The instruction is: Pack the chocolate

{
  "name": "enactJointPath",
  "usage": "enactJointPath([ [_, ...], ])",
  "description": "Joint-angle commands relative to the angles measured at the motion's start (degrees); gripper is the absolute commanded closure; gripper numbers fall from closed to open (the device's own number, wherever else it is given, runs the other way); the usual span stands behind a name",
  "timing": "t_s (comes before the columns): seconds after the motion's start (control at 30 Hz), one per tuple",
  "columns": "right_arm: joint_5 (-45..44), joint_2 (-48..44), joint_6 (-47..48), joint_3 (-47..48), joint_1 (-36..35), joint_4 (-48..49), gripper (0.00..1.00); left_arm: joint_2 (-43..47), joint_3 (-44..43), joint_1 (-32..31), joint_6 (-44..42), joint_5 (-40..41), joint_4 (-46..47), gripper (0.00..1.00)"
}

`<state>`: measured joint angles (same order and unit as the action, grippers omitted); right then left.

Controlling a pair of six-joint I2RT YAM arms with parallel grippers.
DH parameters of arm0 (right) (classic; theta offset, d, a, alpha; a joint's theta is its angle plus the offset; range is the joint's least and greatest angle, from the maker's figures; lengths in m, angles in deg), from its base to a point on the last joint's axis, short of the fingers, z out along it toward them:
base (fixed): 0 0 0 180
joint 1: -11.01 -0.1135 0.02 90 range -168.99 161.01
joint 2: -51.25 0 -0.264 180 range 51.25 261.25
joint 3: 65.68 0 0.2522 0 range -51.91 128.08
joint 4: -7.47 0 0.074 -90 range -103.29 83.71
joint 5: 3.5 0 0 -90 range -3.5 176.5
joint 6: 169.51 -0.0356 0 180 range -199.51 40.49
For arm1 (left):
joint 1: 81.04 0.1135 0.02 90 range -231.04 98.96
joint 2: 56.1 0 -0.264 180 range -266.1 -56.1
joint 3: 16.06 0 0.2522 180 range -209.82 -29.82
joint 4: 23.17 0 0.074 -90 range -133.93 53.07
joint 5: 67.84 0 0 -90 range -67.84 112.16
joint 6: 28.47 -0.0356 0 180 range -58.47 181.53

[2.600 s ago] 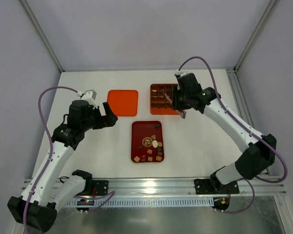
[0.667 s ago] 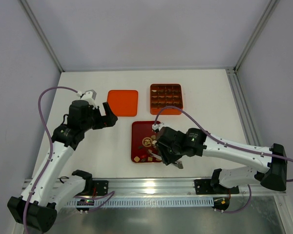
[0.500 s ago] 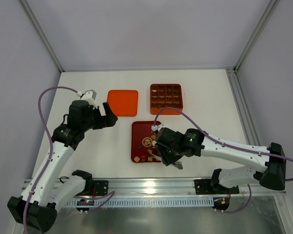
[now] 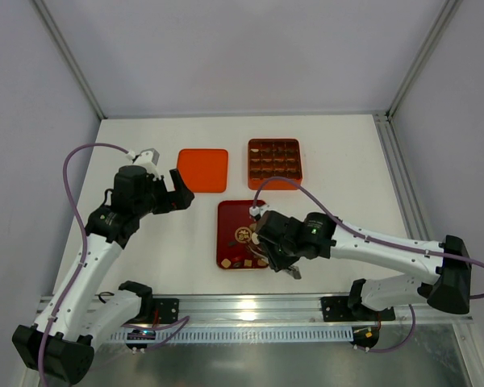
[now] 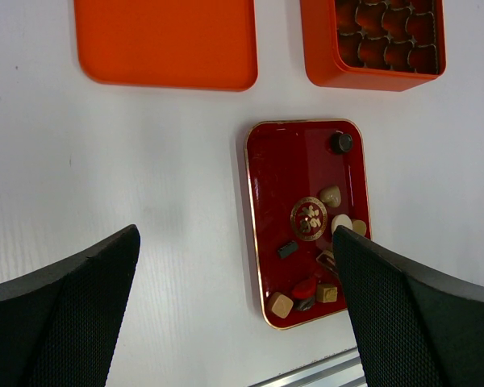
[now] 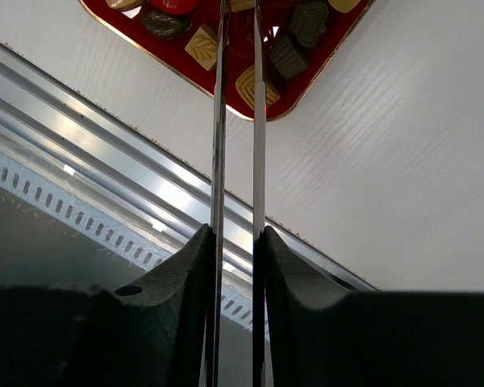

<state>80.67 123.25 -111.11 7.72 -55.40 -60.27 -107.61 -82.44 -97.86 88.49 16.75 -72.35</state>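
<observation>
The chocolate (image 4: pixel 240 262) lies as several small dark, tan and cream pieces in the dark red tray (image 4: pixel 230 218), mostly at its near end; the pieces (image 5: pixel 331 196) show in the left wrist view on the tray (image 5: pixel 274 185). My right gripper (image 4: pixel 256 251) reaches over the tray's near right corner. Its two thin metal blades (image 6: pixel 237 6) stand a narrow gap apart above tan and dark pieces (image 6: pixel 203 46); a tan piece shows between them. My left gripper (image 4: pixel 180 192) is wide open and empty, held above the table left of the tray.
The orange box (image 4: pixel 274 163) with grid compartments, mostly empty, stands behind the tray (image 5: pixel 371 40). A flat orange lid (image 4: pixel 202 170) lies to its left. The metal rail (image 6: pixel 105 145) runs along the table's near edge, close to the tray.
My right arm has swung from the orange box down to the tray's near right corner, then edged slightly left over the pieces. The left arm has not moved.
</observation>
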Motion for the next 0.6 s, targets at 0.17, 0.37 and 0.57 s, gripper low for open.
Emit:
enactJointPath([
  [0.17, -1.9, -2.8, 2.9, 4.9, 4.6, 0.4, 0.71, 1.0, -0.1, 0.1, 0.1, 0.7, 0.7, 0.0],
  [0.37, -0.7, -1.4, 8.1, 10.9, 14.5, 2.7, 0.72, 0.8, -0.2, 0.1, 0.1, 0.7, 0.7, 0.0],
  [0.57, 1.7, 3.7, 12.3, 16.1, 25.0, 7.8, 0.72, 0.7, -0.2, 0.1, 0.1, 0.7, 0.7, 0.0],
])
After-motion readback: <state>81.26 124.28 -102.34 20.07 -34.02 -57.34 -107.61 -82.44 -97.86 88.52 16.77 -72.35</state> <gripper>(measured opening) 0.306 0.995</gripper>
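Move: Grid box: its middle is about 34 cm ahead of the right gripper, 3 cm to its right and 11 cm lower. The golden chocolate already pinched in the tongs' tips is 6 cm ahead, 7 cm left and 11 cm below; the round dark chocolate is 19 cm ahead, 3 cm left, and the orange lid 33 cm ahead, 21 cm left, both also lower. From the left gripper the box lies some 18 cm ahead, 25 cm right and 19 cm below. Keep the right gripper squeezed on the tongs so their tips still pinch the golden chocolate. Ease it up off the red tray, then speed up and carry it forward about 12 cm towards the grid box while rising some 7 cm, swinging the wrist slightly clockwise and tipping the fingers a little more forward. ##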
